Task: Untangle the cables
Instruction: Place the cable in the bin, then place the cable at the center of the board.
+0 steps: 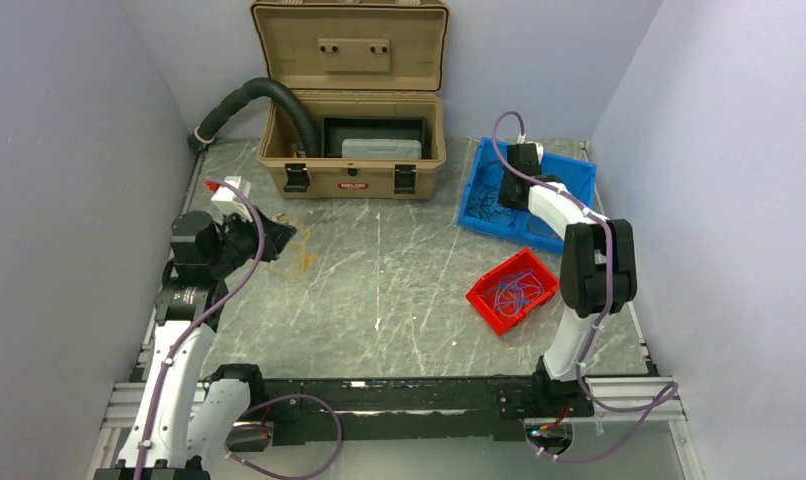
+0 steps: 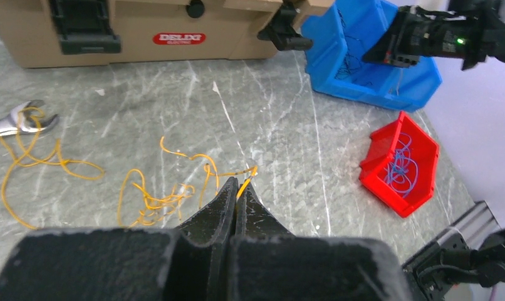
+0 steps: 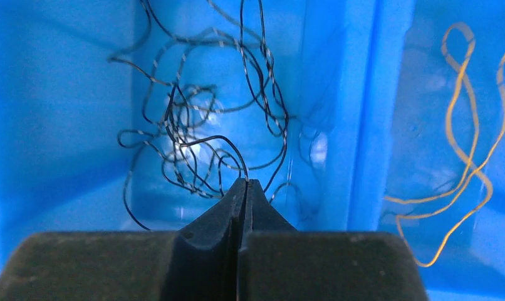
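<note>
My left gripper (image 2: 240, 184) is shut on the end of a yellow-orange cable (image 2: 203, 164), high over the table. The rest of the yellow-orange cables (image 2: 146, 200) lie loosely tangled on the table in front of it, with another loop (image 2: 31, 160) further left. In the top view the left gripper (image 1: 284, 236) sits at the left of the table. My right gripper (image 3: 245, 180) is inside the blue bin (image 3: 363, 125), shut on a thin black cable (image 3: 212, 139) from the black tangle (image 3: 193, 113). Yellow-orange cables (image 3: 469, 144) lie in the neighbouring compartment. Blue cables (image 2: 400, 169) sit in the red bin (image 2: 378, 182).
An open tan toolbox (image 1: 349, 150) stands at the back with a fat black corrugated hose (image 1: 259, 95) leading into it. A metal wrench (image 2: 15, 120) lies on the table to the left of the yellow cables. The red bin (image 1: 489, 300) sits right of centre, below the blue bin (image 1: 579, 175).
</note>
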`<state>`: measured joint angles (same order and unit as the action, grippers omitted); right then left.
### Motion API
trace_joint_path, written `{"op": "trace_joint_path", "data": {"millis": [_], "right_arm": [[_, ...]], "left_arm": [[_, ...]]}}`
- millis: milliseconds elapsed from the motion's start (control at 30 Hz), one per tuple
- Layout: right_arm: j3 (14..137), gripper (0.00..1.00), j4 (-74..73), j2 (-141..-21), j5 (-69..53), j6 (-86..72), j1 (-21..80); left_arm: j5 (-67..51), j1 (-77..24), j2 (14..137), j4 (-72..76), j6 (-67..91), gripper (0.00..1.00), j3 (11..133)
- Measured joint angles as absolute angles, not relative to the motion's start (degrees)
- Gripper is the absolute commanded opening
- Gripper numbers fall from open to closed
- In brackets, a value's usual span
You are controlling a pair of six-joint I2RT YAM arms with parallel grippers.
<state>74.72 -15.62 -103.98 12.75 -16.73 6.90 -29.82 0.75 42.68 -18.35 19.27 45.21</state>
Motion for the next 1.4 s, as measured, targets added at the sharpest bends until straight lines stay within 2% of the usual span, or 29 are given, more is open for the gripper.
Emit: {"op": "trace_joint_path", "data": {"millis": [67,133,300,500,800,900,1033,1167,1200,1233,1300,1400], "right_arm": [[75.83,0.28,-18.92,-106.04,12.43,-16.88,6.9],[76.18,0.41,-21.65,-106.02,11.73,-17.15,7.01],[76.58,0.62,-24.38,-99.53,8.93,-16.95,7.05],[76.47,0.98,-23.62,-84.2,3.53,-16.91,7.53],[67.68,1.0,-20.03,-72.16,-7.64,-16.25,13.28],[63.7,1.0,-19.55,-71.37,-10.35,-16.23,16.47],[59.09,1.0,-18.48,-71.26,-12.86,-16.23,21.93],[54.83,1.0,-15.18,-71.26,-15.0,-16.62,27.44],[53.84,1.0,-14.2,-71.29,-15.59,-16.91,28.62],[53.1,1.0,-13.41,-71.4,-15.99,-17.17,29.56],[52.53,1.0,-11.97,-71.94,-16.43,-17.82,30.72],[52.53,1.0,-9.47,-73.21,-16.56,-18.65,32.62]], "left_arm": [[-29.69,-0.97,43.16,-18.48,19.25,0.0,45.3],[-29.65,-2.87,43.81,-18.83,19.27,0.0,45.63],[-27.73,-9.19,44.93,-19.53,20.25,0.0,47.68],[-24.73,-20.01,49.95,-19.99,21.85,0.0,55.27],[-24.4,-21.45,57.36,-26.26,24.73,0.0,75.11],[-24.18,-21.45,57.82,-25.82,24.82,0.0,71.92],[-19.27,-21.47,58.3,-27.0,24.97,0.02,58.89],[-9.15,-21.45,58.96,-30.76,25.15,0.11,50.89],[-7.01,-21.43,59.05,-31.2,25.21,0.18,50.68],[-4.6,-21.45,59.18,-31.0,25.39,0.36,50.7],[-0.47,-21.45,59.64,-30.7,25.71,0.97,51.18],[6.87,-21.45,61.58,-30.68,27.62,0.99,51.99]]}}
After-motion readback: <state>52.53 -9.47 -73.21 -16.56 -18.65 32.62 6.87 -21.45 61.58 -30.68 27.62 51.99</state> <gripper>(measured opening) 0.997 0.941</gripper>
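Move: The right hand holds the black cable's end inside the blue bin's left compartment, its pile some 5 cm ahead, 3 cm left and 6 cm below. The pale cables lie about 9 cm right and 3 cm ahead; the red bin sits some 22 cm back and 4 cm left. The left hand holds the yellow cable high, its intended patch of table about 7 cm right, level fore-and-aft and 25 cm below; the wrench is 16 cm ahead and 15 cm left. The right hand dips 2 cm while opening wide to let go of the black cable, lifts out about 20 cm, then swings left and back across the table towards the yellow cable, turning nearly 50 degrees counter-clockwise as it sinks again. The left hand carries the yellow cable 10 cm right, raises it 13 cm, plunges some 22 cm while returning left, and opens to release it. ##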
